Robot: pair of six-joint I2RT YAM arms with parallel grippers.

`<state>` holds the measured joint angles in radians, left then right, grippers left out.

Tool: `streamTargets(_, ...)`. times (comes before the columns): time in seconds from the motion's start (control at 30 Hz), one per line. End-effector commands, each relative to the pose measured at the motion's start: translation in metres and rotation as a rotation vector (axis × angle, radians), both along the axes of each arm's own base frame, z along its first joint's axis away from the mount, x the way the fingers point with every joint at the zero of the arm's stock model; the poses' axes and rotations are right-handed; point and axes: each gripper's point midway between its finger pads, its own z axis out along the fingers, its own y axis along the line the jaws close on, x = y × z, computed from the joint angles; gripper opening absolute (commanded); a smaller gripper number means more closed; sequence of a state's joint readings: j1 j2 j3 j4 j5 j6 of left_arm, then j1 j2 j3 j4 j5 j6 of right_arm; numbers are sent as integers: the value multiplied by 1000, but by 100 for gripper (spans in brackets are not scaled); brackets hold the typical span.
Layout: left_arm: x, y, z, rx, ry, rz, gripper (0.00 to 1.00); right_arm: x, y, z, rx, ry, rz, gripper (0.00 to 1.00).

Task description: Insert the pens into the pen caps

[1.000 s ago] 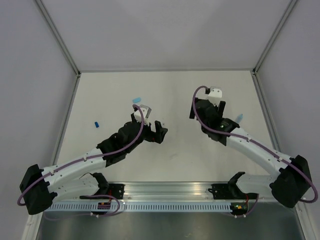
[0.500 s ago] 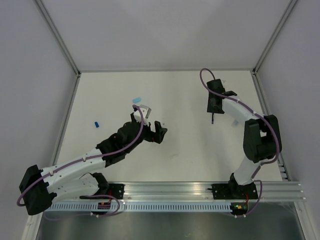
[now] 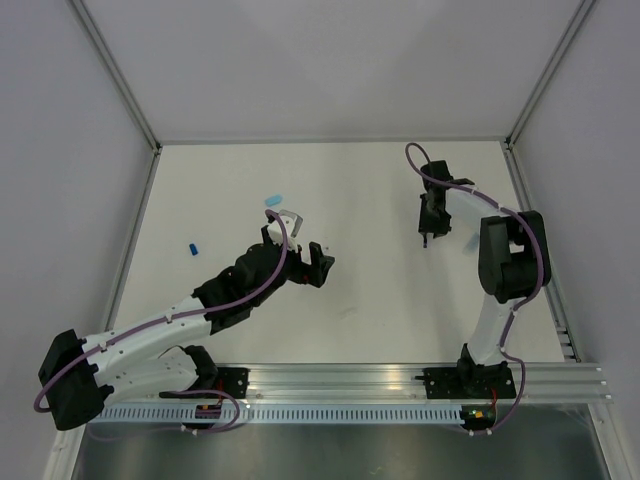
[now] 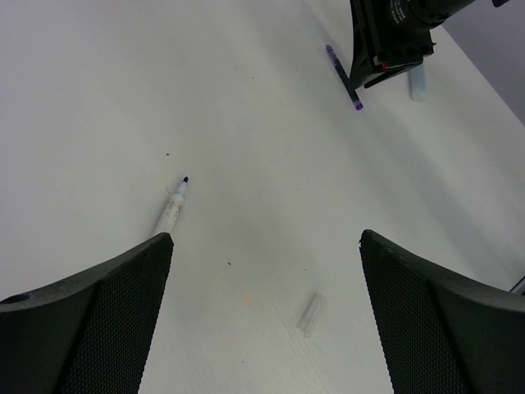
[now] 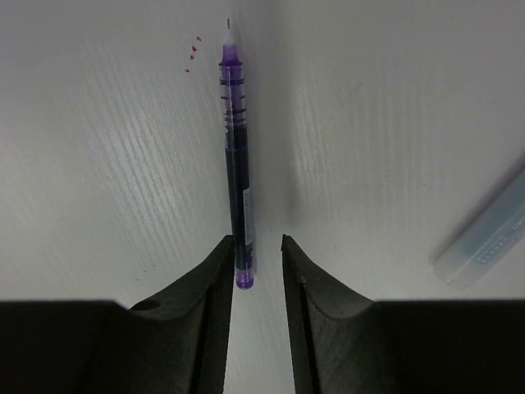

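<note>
A dark purple pen [image 5: 236, 156] lies on the table, its tip pointing away. My right gripper [image 5: 257, 240] is low over it, jaws narrowly apart. The pen's rear end sits between them against the left finger [image 5: 215, 271], with a gap to the right finger. From above, the right gripper [image 3: 430, 222] stands at the table's right with the pen [image 3: 426, 241] poking out below it. A light blue cap [image 5: 488, 238] lies just right of it. My left gripper [image 4: 267, 238] is wide open and empty above a whitish pen [image 4: 171, 212] and a clear cap [image 4: 312, 314].
A light blue cap [image 3: 273, 200] and a dark blue cap [image 3: 193, 247] lie left of the left gripper [image 3: 318, 262]. The right gripper's body [image 4: 392, 37] stands over the dark pen [image 4: 343, 75] in the left wrist view. Grey walls enclose the white table [image 3: 350, 180].
The right arm has folded up from its stretched pose, and its gripper now points down over the dark pen. The left arm has not moved.
</note>
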<state>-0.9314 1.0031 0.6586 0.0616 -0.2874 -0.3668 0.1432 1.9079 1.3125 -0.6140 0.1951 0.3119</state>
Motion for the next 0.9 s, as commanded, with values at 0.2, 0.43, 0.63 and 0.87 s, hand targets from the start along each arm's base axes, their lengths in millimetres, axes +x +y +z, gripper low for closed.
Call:
streamTargets(0.2,6,-1,15,-13,-38,17,100,2,9,-13,23,54,37,31)
streamTargets(0.43,7,0,16,-27,-36,25,100,-15,8,-30,23,158,32,10)
streamTargets(0.63,4,-10,9,-42,4,-7,99,-28,23,-34,90,151,46,0)
streamTargets(0.87,9,-24,-13,-139,275,-95,94,-35,63,9,205,-45,111,0)
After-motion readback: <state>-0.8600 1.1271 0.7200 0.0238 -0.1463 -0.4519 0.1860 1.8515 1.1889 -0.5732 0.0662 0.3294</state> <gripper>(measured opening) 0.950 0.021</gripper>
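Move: The purple pen lies under the right hand, nib pointing away from the base and a touch to the right; its middle is about 4 cm ahead of that hand, straight in line with it and some 2 cm lower, so the nearly closed fingers hang over its rear part. A light-blue cap lies roughly 12 cm to the right and 1 cm back, 2 cm below. From the left hand the pen is about 18 cm ahead, 28 cm right and 19 cm lower. The purple pen is pinched near its rear end by the right hand, which sinks about 1.5 cm, edges 1 cm left and shuts its fingers on the barrel, then carries the pen left and back towards the base, nearly 5 cm at one height, rolling slightly. Late on, the open left hand starts down and to the right, some 3 cm, tipping its fingers down. ##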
